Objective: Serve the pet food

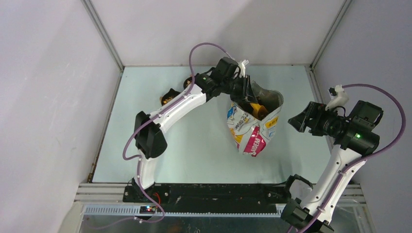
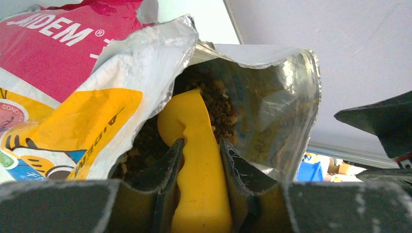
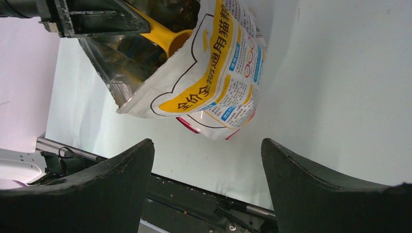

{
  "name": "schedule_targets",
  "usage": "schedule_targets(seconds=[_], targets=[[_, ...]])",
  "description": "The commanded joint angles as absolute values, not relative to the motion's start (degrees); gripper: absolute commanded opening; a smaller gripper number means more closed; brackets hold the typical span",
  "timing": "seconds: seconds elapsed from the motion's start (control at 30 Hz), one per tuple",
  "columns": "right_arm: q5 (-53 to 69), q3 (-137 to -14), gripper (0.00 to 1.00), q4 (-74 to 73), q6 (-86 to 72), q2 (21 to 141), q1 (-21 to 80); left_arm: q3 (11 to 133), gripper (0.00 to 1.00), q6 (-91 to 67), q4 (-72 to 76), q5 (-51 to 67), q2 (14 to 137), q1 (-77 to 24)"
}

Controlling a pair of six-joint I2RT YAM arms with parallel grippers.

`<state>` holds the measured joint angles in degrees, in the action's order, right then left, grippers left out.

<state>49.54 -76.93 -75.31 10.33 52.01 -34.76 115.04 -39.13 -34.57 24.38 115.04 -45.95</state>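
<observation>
The printed bag (image 1: 255, 127) stands open on the table, its mouth toward the back. Brown pet food (image 2: 219, 99) fills its foil inside. My left gripper (image 1: 245, 93) reaches into the mouth from the left and is shut on the handle of the yellow-orange scoop (image 2: 197, 145), whose bowl is dug into the kibble. In the right wrist view the scoop (image 3: 167, 36) pokes into the bag (image 3: 214, 73) from above. My right gripper (image 1: 297, 121) hovers to the right of the bag, apart from it. Its jaws stand wide open and empty (image 3: 206, 143).
Two dark brown-and-gold objects (image 1: 169, 96) sit at the back left, partly hidden behind the left arm. Pale walls close in the table (image 1: 145, 145) on three sides. A black rail (image 1: 204, 188) runs along the near edge.
</observation>
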Motion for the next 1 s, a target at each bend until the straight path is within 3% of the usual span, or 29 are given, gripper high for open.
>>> schedule_targets(seconds=[0.0, 0.33, 0.57, 0.97], targets=[[48.68, -76.66, 0.83, -74.37, 11.10, 52.07, -35.51, 115.02, 0.00, -43.62, -31.09, 31.98, 110.34, -44.84], [44.67, -76.48, 0.83, -75.24, 13.79, 52.82, -35.68, 111.58, 0.00, -44.66, -28.02, 36.38, 106.33, -40.49], [41.82, -75.60, 0.83, -74.66, 14.58, 52.42, -36.01, 97.84, 0.00, -54.62, -14.34, 40.56, 100.15, -36.32], [40.50, -73.67, 0.83, -73.92, 14.58, 52.86, -37.14, 86.70, 0.00, -73.51, 5.99, 45.85, 97.91, -29.01]])
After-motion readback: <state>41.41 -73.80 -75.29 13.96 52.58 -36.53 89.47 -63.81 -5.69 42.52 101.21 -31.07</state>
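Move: The left hand already holds the scoop by its handle, its yellow end down in the open food bag, whose middle is some 12 cm below, about 4 cm to the right and 3 cm back. The farther bowl lies roughly 22 cm ahead, 24 cm left and 22 cm below this hand; the nearer bowl about 14 cm ahead and 36 cm left. From the right hand, the farther bowl is some 33 cm ahead, 41 cm left and 27 cm below. Up first, then mainly left and finally a little forward as well, the left hand draws the scoop up out of the bag towards the bowls, ending about 8 cm left and 5 cm higher. Its fingers keep their hold and swing up some 25 degrees, from slanting down to almost level. The empty right hand, still open, eases right and down roughly 4 cm, clear of the bag. ##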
